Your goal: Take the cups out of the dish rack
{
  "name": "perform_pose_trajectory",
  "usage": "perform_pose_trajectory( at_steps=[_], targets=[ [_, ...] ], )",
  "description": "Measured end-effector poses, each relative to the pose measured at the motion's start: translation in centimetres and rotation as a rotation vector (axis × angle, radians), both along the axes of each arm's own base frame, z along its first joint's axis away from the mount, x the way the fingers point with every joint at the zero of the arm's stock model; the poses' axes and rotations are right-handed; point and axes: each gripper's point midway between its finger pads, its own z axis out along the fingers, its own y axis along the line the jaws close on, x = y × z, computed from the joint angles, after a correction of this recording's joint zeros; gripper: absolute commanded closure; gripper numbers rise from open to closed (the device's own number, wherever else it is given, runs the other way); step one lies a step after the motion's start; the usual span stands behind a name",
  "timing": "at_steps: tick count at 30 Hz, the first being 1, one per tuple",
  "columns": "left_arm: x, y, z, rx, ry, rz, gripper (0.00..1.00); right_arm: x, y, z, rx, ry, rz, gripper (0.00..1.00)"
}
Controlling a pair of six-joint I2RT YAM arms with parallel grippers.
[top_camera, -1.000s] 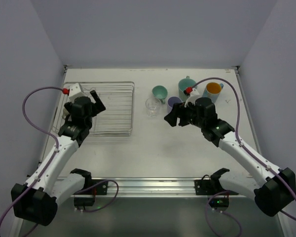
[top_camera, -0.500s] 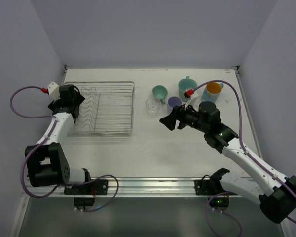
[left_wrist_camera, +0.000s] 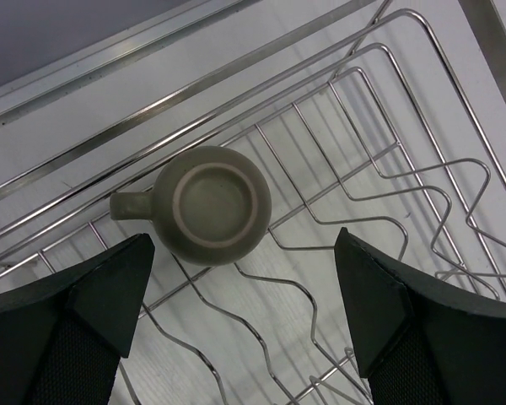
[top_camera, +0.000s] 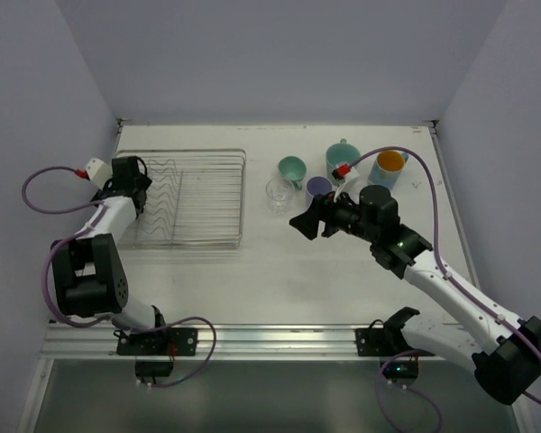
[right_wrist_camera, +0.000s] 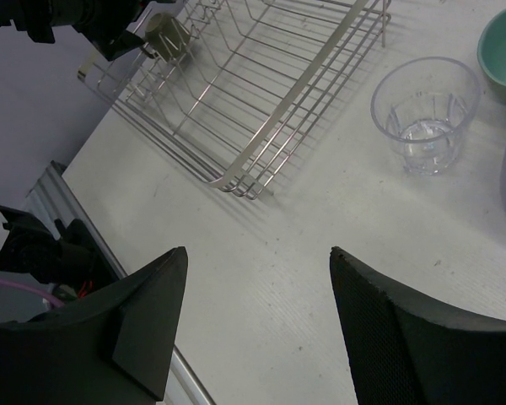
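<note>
A beige cup stands upside down in the silver wire dish rack, its handle pointing left. My left gripper hangs open just above it, one finger on each side, touching nothing. In the top view that gripper is over the middle of the rack's left side and covers the cup. On the table to the right stand two mint mugs, a blue mug with an orange inside, a clear glass and a lavender cup. My right gripper hovers open and empty near the glass.
The right wrist view shows bare white table below my open right gripper, the rack's near corner ahead and the glass to the right. Walls close the table at the left, back and right.
My left arm has folded back and swung left to the middle of the rack's left side, over the beige cup. The right gripper has drifted slightly left.
</note>
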Motion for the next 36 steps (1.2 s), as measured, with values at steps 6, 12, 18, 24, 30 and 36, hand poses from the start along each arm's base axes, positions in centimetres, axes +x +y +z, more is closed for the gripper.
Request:
perform_pose_trajectory(
  at_steps=[6,12,18,24,30,36],
  targets=[
    [0.4,0.5,-0.1,-0.022,-0.024,0.051,0.09,-0.1,0.3,-0.5,-0.009,0.014,0.009,0.29],
    [0.4,1.1,-2.0,-0.055,-0.005,0.102,0.14,-0.1,0.4,-0.5,-0.009,0.014,0.010,0.29],
    [0.4,1.4,-2.5,-0.071,-0.007,0.127,0.33,-0.1,0.6,-1.0,-0.017,0.025,0.015,0.29],
    [0.6,1.6,-2.5,-0.078,-0.023,0.142,0.49,0.0,0.7,-1.3,-0.022,0.033,0.017,0.29],
    [0.7,1.6,-2.5,-0.076,-0.028,0.139,0.67,0.0,0.7,-1.3,-0.022,0.032,0.017,0.29],
    [0.3,1.4,-2.1,-0.071,-0.045,0.102,0.80,-0.1,0.7,-1.3,-0.022,0.033,0.018,0.29]
  ],
)
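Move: The upturned olive cup stands in the dish rack just beyond the open left fingers, about 2 cm ahead, 3 cm left and 4 cm below, its handle pointing mostly back. The rack's left rim runs some 6 cm to the left of the cup; the wavy wire divider is about 14 cm to its right, level with it. From the right hand, the cup lies roughly 78 cm left, 16 cm ahead and 18 cm below. Sink the left gripper about 2.5 cm onto the upturned cup, easing some 1.5 cm left and turning a few degrees counter-clockwise so the open fingers straddle its base end. Then close from nearly wide open to about two thirds, pinching the cup's body from both sides, hold there, and just begin to ease up. ##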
